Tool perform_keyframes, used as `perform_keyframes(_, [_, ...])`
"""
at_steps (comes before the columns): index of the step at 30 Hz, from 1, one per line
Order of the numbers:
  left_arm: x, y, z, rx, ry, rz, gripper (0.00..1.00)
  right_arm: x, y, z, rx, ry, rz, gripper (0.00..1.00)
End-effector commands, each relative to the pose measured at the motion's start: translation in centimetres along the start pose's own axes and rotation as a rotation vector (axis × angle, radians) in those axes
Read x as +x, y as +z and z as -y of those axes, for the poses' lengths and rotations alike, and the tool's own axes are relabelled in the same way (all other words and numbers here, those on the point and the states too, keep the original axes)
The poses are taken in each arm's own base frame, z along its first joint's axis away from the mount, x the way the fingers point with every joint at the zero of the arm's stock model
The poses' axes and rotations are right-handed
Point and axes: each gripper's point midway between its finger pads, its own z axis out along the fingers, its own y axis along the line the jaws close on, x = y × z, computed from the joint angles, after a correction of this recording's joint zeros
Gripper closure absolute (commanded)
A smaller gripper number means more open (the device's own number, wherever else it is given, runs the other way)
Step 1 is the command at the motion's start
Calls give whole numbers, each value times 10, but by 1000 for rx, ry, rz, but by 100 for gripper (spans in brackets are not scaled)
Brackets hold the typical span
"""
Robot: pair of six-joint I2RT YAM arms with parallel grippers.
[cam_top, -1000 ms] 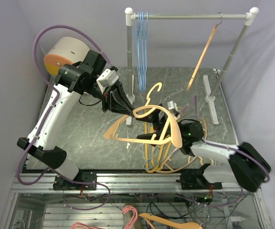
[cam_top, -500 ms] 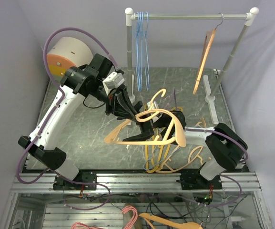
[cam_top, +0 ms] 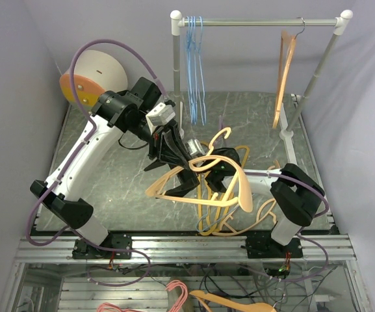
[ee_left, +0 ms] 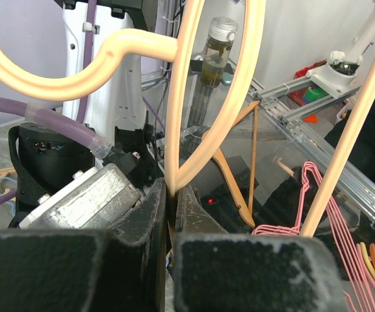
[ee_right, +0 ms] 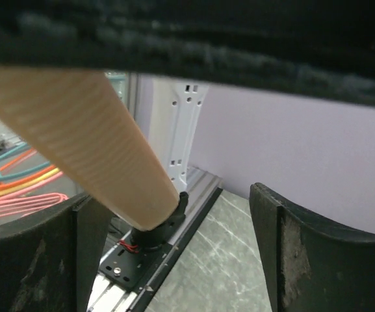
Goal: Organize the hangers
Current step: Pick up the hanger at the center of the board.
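Note:
My left gripper (cam_top: 182,155) is shut on a tan hanger (cam_top: 234,174) and holds it above the table; in the left wrist view the jaws (ee_left: 171,195) pinch its thin loop just below the curved hook (ee_left: 135,47). My right gripper (cam_top: 197,175) reaches in from the right, open. In the right wrist view a thick bar of the tan hanger (ee_right: 77,130) lies between its fingers (ee_right: 174,260), close to the left one. More tan hangers (cam_top: 229,218) lie piled on the table. On the rack rail (cam_top: 258,21) hang blue wire hangers (cam_top: 193,71) and one orange hanger (cam_top: 283,71).
The rack's white feet (cam_top: 290,140) and posts stand at the back of the table. A cream and orange drum (cam_top: 86,75) sits at the back left. Pink hangers (cam_top: 174,292) lie below the table's front rail (cam_top: 174,247). Purple cables loop along both arms.
My right arm has folded in and carried its gripper left onto the held hanger, its jaws narrowing a little. The left gripper shifted right with the hanger. The orange hanger swung straighter.

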Motion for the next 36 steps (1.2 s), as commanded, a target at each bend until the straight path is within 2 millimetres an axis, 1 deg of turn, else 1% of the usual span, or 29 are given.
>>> perform_keyframes(1, [-15,4,11,46,50,58,93,-42,7,-23,-116,-229,124,22])
perform_keyframes(3, [-15,4,12,47,52,58,93,-43,7,-24,-123,-219,122,33])
perform_keyframes(6, [-14,4,11,47,50,58,93,-42,8,-25,-134,-212,116,55])
perform_keyframes(8, [-14,4,11,47,50,58,93,-40,8,-27,-156,-212,104,75])
perform_keyframes(10, [-14,4,11,47,52,58,93,-38,8,-30,-169,-211,96,100])
perform_keyframes(13, [-14,4,10,47,50,57,93,-36,5,-31,-148,-206,100,100])
perform_keyframes(20, [-14,4,10,47,48,58,93,-27,-8,-41,-80,-105,95,100])
perform_keyframes(21, [-14,4,11,47,52,57,91,-25,-10,-42,-70,-82,93,100])
perform_keyframes(22, [-14,4,10,46,57,57,86,-24,-12,-42,-59,-54,90,100])
perform_keyframes(23, [-16,4,10,46,48,55,73,-22,-15,-40,-39,-21,86,100])
perform_keyframes(25, [-22,1,10,33,71,53,54,-15,-22,-37,11,73,61,100])
perform_keyframes(26, [-25,-1,11,22,98,46,47,-7,-26,-34,49,107,42,100])
perform_keyframes(27, [-27,-2,13,8,111,34,40,-5,-28,-32,93,118,23,100])
perform_keyframes(28, [-30,-4,14,-4,143,21,36,1,-32,-29,135,131,-8,100])
perform_keyframes(29, [-31,-5,14,-16,159,5,27,10,-35,-27,181,150,-50,100])
perform_keyframes(32, [-36,-6,17,-38,197,-22,25,36,-47,-20,306,189,-194,100])
perform_keyframes(34, [-38,-8,19,-52,214,-36,25,50,-58,-22,375,221,-276,100])
perform_keyframes(36, [-40,-9,21,-66,230,-52,25,57,-71,-22,452,241,-332,100])
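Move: The left fingers are shut on the hanger near its hook-side loop. The hanger's end lies about 1 cm back of the right hand point, between its open fingers. From the right hand, the left fingers are some 6 cm to the right, 1 cm ahead and 7 cm higher; the yellow hangers are roughly 18 cm right, 4 cm ahead, 30 cm below. From the left hand, the hanger's end is about 6 cm left, 1 cm back, 7 cm below. Right fingers pinch the hanger's end, drawing it some 5 cm right and down; left fingers let go, rising. ##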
